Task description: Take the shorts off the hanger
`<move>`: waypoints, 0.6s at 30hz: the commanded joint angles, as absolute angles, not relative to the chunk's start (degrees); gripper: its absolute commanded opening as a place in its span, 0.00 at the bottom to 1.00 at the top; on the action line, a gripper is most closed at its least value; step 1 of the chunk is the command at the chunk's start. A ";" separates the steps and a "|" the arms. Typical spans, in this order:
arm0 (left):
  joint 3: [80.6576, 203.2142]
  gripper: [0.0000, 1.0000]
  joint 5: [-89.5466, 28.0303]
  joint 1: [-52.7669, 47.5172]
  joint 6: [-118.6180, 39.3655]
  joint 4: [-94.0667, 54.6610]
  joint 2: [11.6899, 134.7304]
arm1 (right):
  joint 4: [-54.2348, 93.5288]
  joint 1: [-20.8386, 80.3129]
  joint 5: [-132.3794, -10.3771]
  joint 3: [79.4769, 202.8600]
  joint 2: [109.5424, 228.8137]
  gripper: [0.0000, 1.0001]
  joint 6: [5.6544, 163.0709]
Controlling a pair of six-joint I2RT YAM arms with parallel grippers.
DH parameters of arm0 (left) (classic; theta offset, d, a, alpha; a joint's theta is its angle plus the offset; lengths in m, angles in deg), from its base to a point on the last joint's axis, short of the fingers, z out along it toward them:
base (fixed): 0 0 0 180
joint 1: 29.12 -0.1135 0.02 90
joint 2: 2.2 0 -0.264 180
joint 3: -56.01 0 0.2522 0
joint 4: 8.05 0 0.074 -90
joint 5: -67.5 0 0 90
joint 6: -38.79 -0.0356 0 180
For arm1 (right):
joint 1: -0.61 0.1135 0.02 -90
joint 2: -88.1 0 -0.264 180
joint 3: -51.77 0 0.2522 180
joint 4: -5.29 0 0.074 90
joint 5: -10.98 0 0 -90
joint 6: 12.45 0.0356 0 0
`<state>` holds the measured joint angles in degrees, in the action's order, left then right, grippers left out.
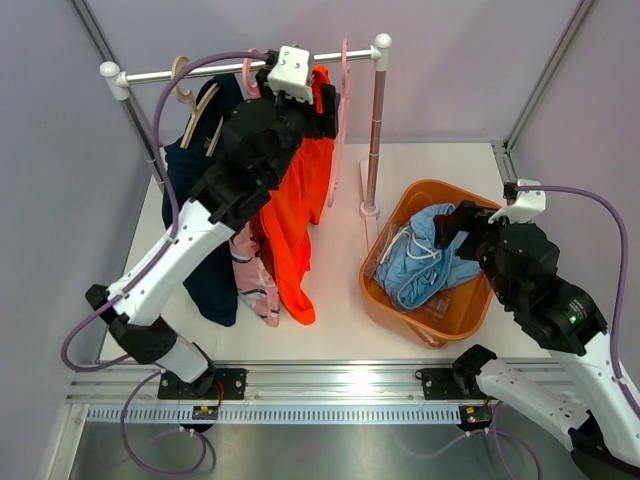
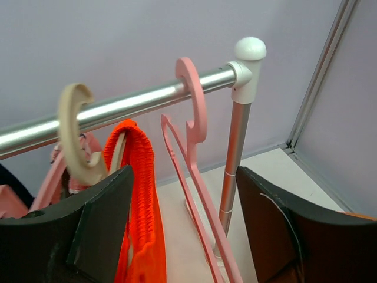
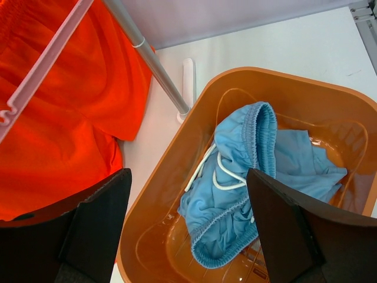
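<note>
The bright orange shorts hang by their waistband from a beige hanger on the rail. Left of them hang dark navy shorts and pink patterned shorts. My left gripper is up at the rail and open. The orange waistband lies against its left finger, not pinched. An empty pink hanger hangs beyond the gap. Light blue shorts lie crumpled in the orange basket. My right gripper hovers open above them, holding nothing.
The rack's upright post stands on its foot between the hanging clothes and the basket. Grey walls enclose the white table at the back and sides. A metal track runs along the near edge by the arm bases.
</note>
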<state>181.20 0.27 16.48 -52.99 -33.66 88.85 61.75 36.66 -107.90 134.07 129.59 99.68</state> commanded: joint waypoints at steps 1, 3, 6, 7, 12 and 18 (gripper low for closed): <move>178.76 0.74 4.21 16.58 -55.59 -31.47 81.94 | 58.78 36.29 -108.03 134.53 128.35 0.89 97.41; 177.01 0.76 6.85 16.67 -56.21 -31.91 79.99 | 57.73 36.29 -107.59 134.70 128.18 0.89 97.06; 176.99 0.77 6.51 16.49 -57.35 -34.53 77.87 | 57.02 36.29 -106.88 135.32 128.70 0.90 96.88; 177.60 0.77 5.98 16.49 -57.53 -35.77 78.05 | 56.85 36.29 -106.71 135.58 129.31 0.90 96.80; 185.94 0.77 -2.53 11.94 -54.12 -49.56 81.99 | 55.44 36.29 -105.83 136.02 131.42 0.90 95.83; 193.69 0.78 -10.44 6.39 -49.10 -58.10 87.62 | 54.47 36.29 -105.03 136.02 133.01 0.90 96.18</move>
<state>191.26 -3.97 8.04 -51.98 -51.91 85.68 57.25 36.64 -106.24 134.33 132.59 96.86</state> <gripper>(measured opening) 0.777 0.900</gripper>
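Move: The neck of the beige hanger carrying the orange shorts is about 10 cm ahead of the open left gripper, some 5 cm left and 7 cm below. The just-freed empty pink hanger is about 11 cm ahead of that gripper, 4 cm right and 7 cm down; the patterned shorts' pink hanger is 9 cm ahead, 12 cm left and at similar height. From the right gripper, the beige hanger is roughly 23 cm ahead, 26 cm left and 9 cm higher. Sweep the left gripper about 8 cm left along the rod, away from the empty pink hanger, first backing off and rising about 4 cm each, then curving some 3 cm forward again and dipping slightly to line up with the orange shorts' beige hanger. Keep the fingers wide open, touching nothing. Let the open right gripper ease about 2 cm forward and left above the basket. ##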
